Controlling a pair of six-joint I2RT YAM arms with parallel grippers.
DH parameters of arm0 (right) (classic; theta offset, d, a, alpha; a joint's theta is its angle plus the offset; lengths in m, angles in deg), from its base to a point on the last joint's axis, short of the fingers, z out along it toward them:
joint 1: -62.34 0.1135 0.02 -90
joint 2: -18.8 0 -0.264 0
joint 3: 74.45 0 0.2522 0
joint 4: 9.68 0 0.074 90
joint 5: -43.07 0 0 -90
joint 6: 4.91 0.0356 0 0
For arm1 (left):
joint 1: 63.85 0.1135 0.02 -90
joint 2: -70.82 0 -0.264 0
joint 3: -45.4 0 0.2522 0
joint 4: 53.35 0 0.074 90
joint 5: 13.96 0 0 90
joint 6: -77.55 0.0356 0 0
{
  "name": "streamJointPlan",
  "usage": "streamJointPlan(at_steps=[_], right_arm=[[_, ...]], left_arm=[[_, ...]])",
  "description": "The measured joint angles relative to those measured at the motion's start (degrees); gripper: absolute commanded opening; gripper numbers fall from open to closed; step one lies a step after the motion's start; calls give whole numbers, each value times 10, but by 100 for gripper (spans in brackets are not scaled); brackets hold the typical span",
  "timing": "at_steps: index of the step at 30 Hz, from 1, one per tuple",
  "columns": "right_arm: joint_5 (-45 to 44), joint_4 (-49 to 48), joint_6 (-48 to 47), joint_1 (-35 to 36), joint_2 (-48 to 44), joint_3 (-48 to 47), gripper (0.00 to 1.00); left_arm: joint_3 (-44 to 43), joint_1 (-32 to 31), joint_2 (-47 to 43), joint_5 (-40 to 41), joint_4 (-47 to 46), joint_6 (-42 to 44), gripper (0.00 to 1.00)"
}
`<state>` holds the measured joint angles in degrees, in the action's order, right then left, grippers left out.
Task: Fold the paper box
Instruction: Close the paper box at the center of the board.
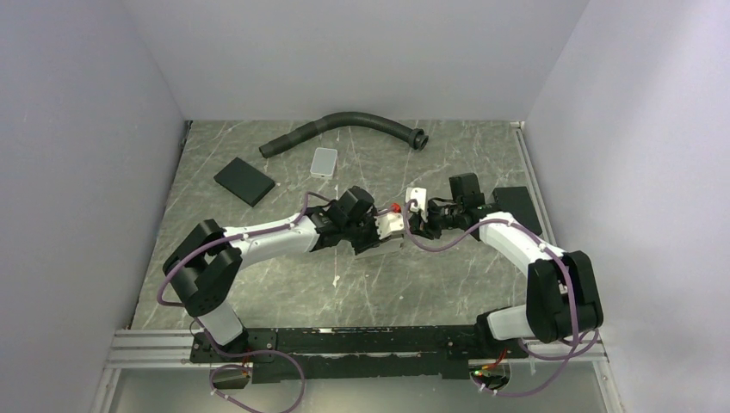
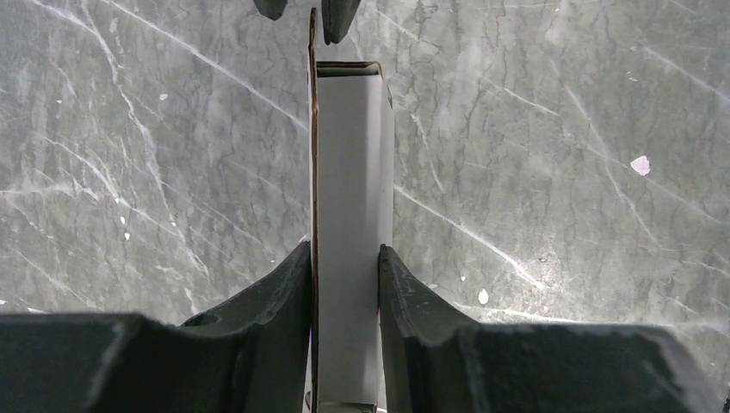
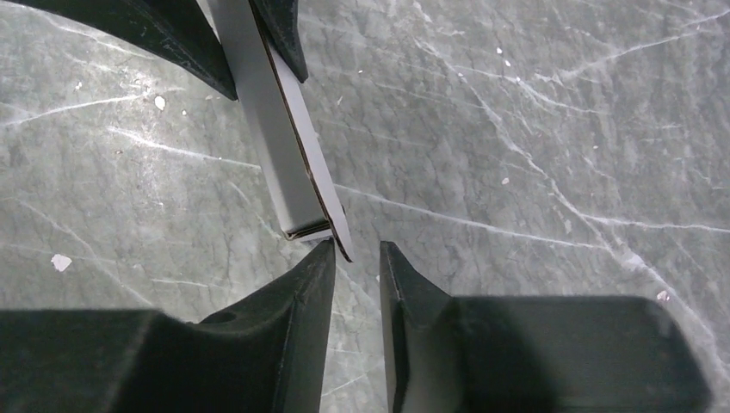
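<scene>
The paper box [image 1: 389, 226] is a slim white carton held above the marble table between the two arms. My left gripper [image 2: 344, 254] is shut on it, one finger pressing each long side of the box [image 2: 353, 189]. A thin flap with a brown edge stands off the carton's left side. In the right wrist view the carton [image 3: 284, 146] runs down from the left gripper's fingers [image 3: 189, 34], and its flap tip ends at the mouth of my right gripper [image 3: 357, 249]. The right jaws stand a narrow gap apart, with the flap tip beside the left fingertip [image 3: 327, 254].
A black hose [image 1: 344, 125] lies curved at the back. A light grey tile [image 1: 324, 161] and a black pad [image 1: 244, 181] sit left of centre at the back. Another black pad [image 1: 516, 206] lies by the right arm. Grey walls close three sides.
</scene>
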<state>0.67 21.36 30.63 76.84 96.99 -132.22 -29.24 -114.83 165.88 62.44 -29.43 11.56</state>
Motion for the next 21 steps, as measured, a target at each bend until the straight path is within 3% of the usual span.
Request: streamJointPlan(at_steps=[6,13,21], right_arm=[[-2,16,2,2,5,-2,9],[-9,38,3,10,5,-11,8],[-5,78,7,14,6,-35,13]], left_arm=[[0,0,0,2,-2,-11,31],[0,0,0,5,-2,-23,31],[0,0,0,7,-3,-33,31]])
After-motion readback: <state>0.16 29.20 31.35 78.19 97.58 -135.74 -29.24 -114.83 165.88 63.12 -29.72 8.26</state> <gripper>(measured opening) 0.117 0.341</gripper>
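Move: The lid's end flap already lies between the right gripper's parted fingertips, about 1 cm to the left and 1 cm down. The box's open end is some 3 cm to the left and 1 cm back. The box's middle is roughly 8 cm left, 3 cm back and 2 cm below. The left gripper grips the box near mid-length; from it the flap lies about 8 cm to the right, 2 cm ahead and 2 cm down. Close the right gripper's fingers from about a third open to nearly shut, pinching the tip of the lid's end flap. Dip a half centimetre first, then rise again while drawing the flap back about 1.5 cm across the box's open end, wrist tipping down some 5 degrees. Keep the box pinched in place with the left gripper. ##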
